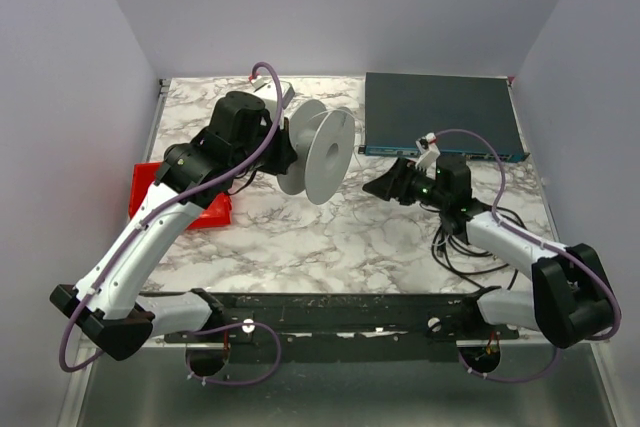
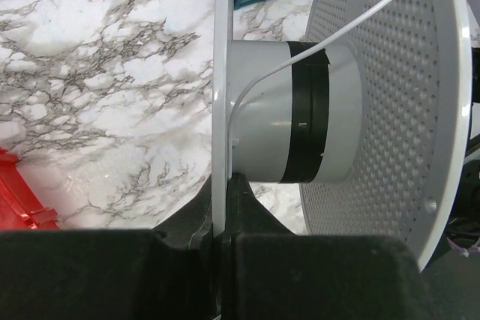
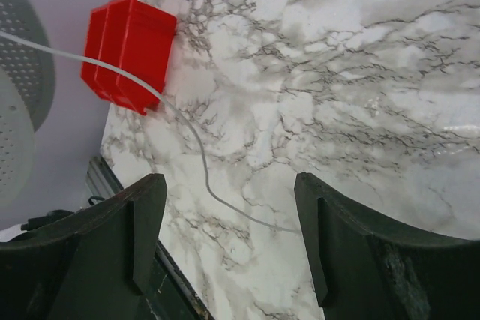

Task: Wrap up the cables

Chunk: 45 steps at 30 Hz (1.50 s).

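A white spool [image 1: 328, 152] with perforated flanges hangs on its side above the marble table. My left gripper [image 1: 284, 153] is shut on the rim of one flange [image 2: 222, 73]; its jaws pinch that thin plate from both sides. A thin white cable [image 2: 264, 80] comes off the grey hub [image 2: 262, 129] and leaves past the other flange. In the right wrist view the same white cable [image 3: 196, 148] trails over the marble and runs between the fingers of my right gripper [image 3: 229, 185], which is open and not touching it. My right gripper [image 1: 378, 187] points at the spool from the right.
A dark network switch [image 1: 440, 112] with a blue front lies at the back right. A red bin [image 1: 185, 205] sits at the left edge, partly under my left arm. Loose black cables [image 1: 465, 242] lie beneath my right arm. The table's front rail [image 1: 330, 307] runs along the near edge.
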Available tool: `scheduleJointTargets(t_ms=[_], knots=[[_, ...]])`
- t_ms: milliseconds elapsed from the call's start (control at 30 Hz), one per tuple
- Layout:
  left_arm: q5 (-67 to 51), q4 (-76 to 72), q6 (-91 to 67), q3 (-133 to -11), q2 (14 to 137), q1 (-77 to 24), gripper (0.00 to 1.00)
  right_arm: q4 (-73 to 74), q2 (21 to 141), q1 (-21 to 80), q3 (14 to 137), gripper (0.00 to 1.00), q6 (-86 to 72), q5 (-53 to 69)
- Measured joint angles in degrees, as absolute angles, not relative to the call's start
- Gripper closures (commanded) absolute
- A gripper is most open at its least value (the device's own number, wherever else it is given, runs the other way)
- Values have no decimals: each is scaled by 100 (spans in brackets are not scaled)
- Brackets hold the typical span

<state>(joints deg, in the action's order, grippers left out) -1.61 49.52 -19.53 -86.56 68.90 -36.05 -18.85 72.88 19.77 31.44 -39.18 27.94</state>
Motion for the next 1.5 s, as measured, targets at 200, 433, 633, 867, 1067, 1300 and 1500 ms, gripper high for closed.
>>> scheduleJointTargets(t_ms=[200, 433, 633, 867, 1067, 1300, 1500], knots=[[-215, 4950, -1979, -8659, 6890, -3605, 100, -2287, 7282, 2499, 3114, 25, -3920, 2569], [-228, 4950, -2025, -8665, 6890, -3594, 100, -2620, 7935, 2751, 3131, 52, -4042, 2185], [-239, 4950, -2080, -8665, 6890, -3594, 100, -2696, 8342, 2808, 3374, 63, -4117, 1977], [-263, 4947, -2108, -8663, 6884, -3568, 100, -2853, 8656, 2816, 3706, 97, -4202, 1929], [-364, 4947, -2110, -8639, 6820, -3568, 100, -2552, 8967, 2814, 4200, 99, -4206, 1553], [-478, 5000, -2053, -8490, 6545, -3568, 100, -1940, 9395, 2648, 5026, 99, -3940, 1245], [-495, 5083, -1979, -8449, 6357, -3568, 100, -1527, 9649, 2357, 5325, 99, -3763, 1208]])
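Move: The white cable hangs off the spool between my open right fingers' reach: its tail is about 3 cm ahead, 5 cm left and 2 cm below my right hand. The spool is 11 cm left of that hand, about level fore and aft and 15 cm above; the dark box is some 28 cm ahead, 19 cm right, the black cable coil 8 cm back, 23 cm right, both on the table. From my left hand, which grips the spool's rim with its middle 3 cm ahead and 6 cm right, the tail is 6 cm ahead, 13 cm right, 20 cm lower. I slide my open right hand some 5 cm left and a little down and forward onto the white cable, shutting the fingers until they pinch it, then carry it about 7 cm forward, easing back right and turning roughly 10 degrees clockwise. My left hand keeps the spool raised by its rim, drawing it back about 2.5 cm only near the end. ##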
